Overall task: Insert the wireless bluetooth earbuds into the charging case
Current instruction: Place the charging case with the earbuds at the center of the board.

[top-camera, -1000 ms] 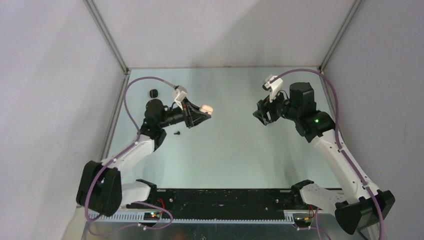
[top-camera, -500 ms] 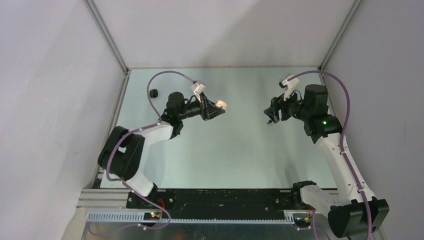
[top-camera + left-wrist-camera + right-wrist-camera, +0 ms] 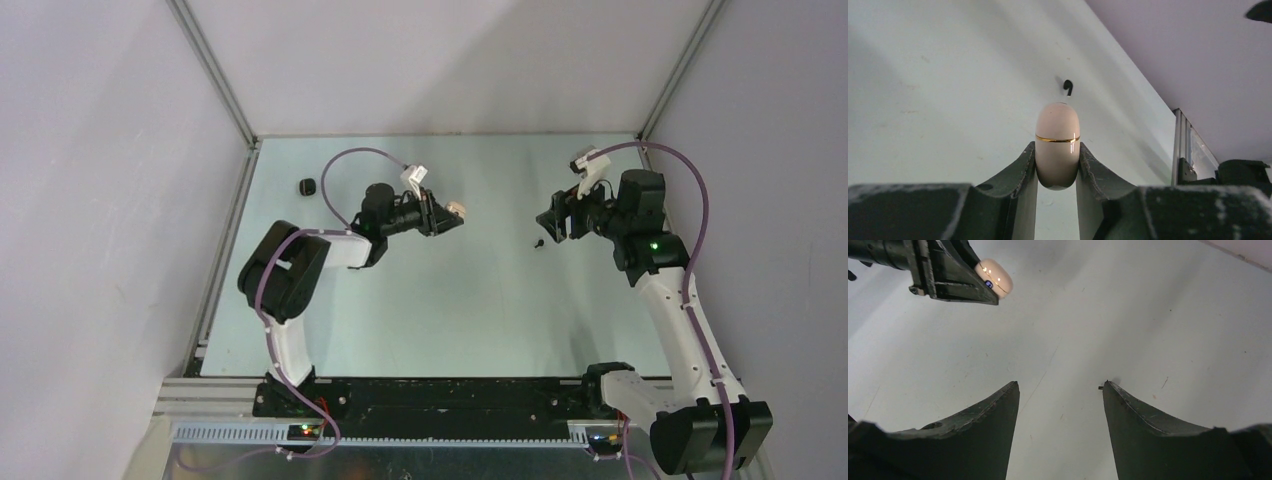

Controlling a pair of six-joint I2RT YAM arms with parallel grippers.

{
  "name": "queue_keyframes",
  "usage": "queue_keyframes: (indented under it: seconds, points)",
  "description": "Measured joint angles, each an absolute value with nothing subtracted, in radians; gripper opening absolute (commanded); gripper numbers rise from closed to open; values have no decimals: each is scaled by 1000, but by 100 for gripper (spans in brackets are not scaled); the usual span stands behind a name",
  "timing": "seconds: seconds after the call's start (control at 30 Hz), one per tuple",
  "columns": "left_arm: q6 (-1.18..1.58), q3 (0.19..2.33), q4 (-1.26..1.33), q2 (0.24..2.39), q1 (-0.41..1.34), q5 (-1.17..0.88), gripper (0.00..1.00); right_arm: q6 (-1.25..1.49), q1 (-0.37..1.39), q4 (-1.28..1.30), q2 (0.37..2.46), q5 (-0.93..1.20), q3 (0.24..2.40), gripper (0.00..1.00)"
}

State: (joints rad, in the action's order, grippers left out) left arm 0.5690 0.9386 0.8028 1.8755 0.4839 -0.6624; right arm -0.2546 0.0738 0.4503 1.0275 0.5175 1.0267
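Observation:
A pinkish-white charging case (image 3: 1057, 135) with a gold seam is closed. My left gripper (image 3: 1057, 152) is shut on its lower half and holds it above the table's middle (image 3: 456, 208). A tiny black earbud (image 3: 1068, 86) lies on the table beyond it. From above, that earbud (image 3: 539, 242) sits just below and left of my right gripper (image 3: 546, 228). In its wrist view, the right gripper (image 3: 1060, 386) stands open and empty. A small dark nub (image 3: 1100, 387) peeks out beside its right fingertip. The case (image 3: 994, 276) shows at upper left in the left gripper (image 3: 990, 287).
A small black case (image 3: 307, 185) lies near the table's far left. Grey walls close the table (image 3: 450, 310) in on three sides, with a metal rail (image 3: 1182, 150) along an edge. The left arm's folded links (image 3: 290, 270) stand over the near-left part.
My left arm has swung right with the case, from just left of the middle. The right gripper has drawn back to the right, uncovering the black earbud on the table.

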Motion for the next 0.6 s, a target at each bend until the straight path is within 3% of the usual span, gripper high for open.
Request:
queue_keyframes:
  seconds: [0.43, 0.6]
  points:
    - [627, 1069, 645, 2027, 521, -564, 0, -256, 74, 439, 1041, 517, 1025, 67]
    - [649, 1109, 579, 2074, 541, -554, 4, -257, 74, 439, 1041, 517, 1024, 67]
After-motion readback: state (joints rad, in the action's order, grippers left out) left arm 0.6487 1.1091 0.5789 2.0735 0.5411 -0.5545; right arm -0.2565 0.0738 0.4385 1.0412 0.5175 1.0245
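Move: The left hand already holds the closed pink charging case in the air; the bare spot at the board's center lies about 13 cm below it, some 3 cm to its right and 2 cm ahead. One black earbud lies on the board roughly 19 cm to its right and 3 cm ahead, the other about 21 cm to its left and 2 cm back. From the right hand, the center spot is some 22 cm left, 9 cm ahead and 25 cm below. The left arm carries the pinched charging case mainly down, about 7.5 cm at a fairly steady pace, towards the bare middle of the board, drifting some 3 cm to the right towards the right-hand black earbud. On the way the wrist turns nearly 20 degrees, its forward side tipping down and its fingertips dipping towards the board, while the fingers keep their hold unchanged. ##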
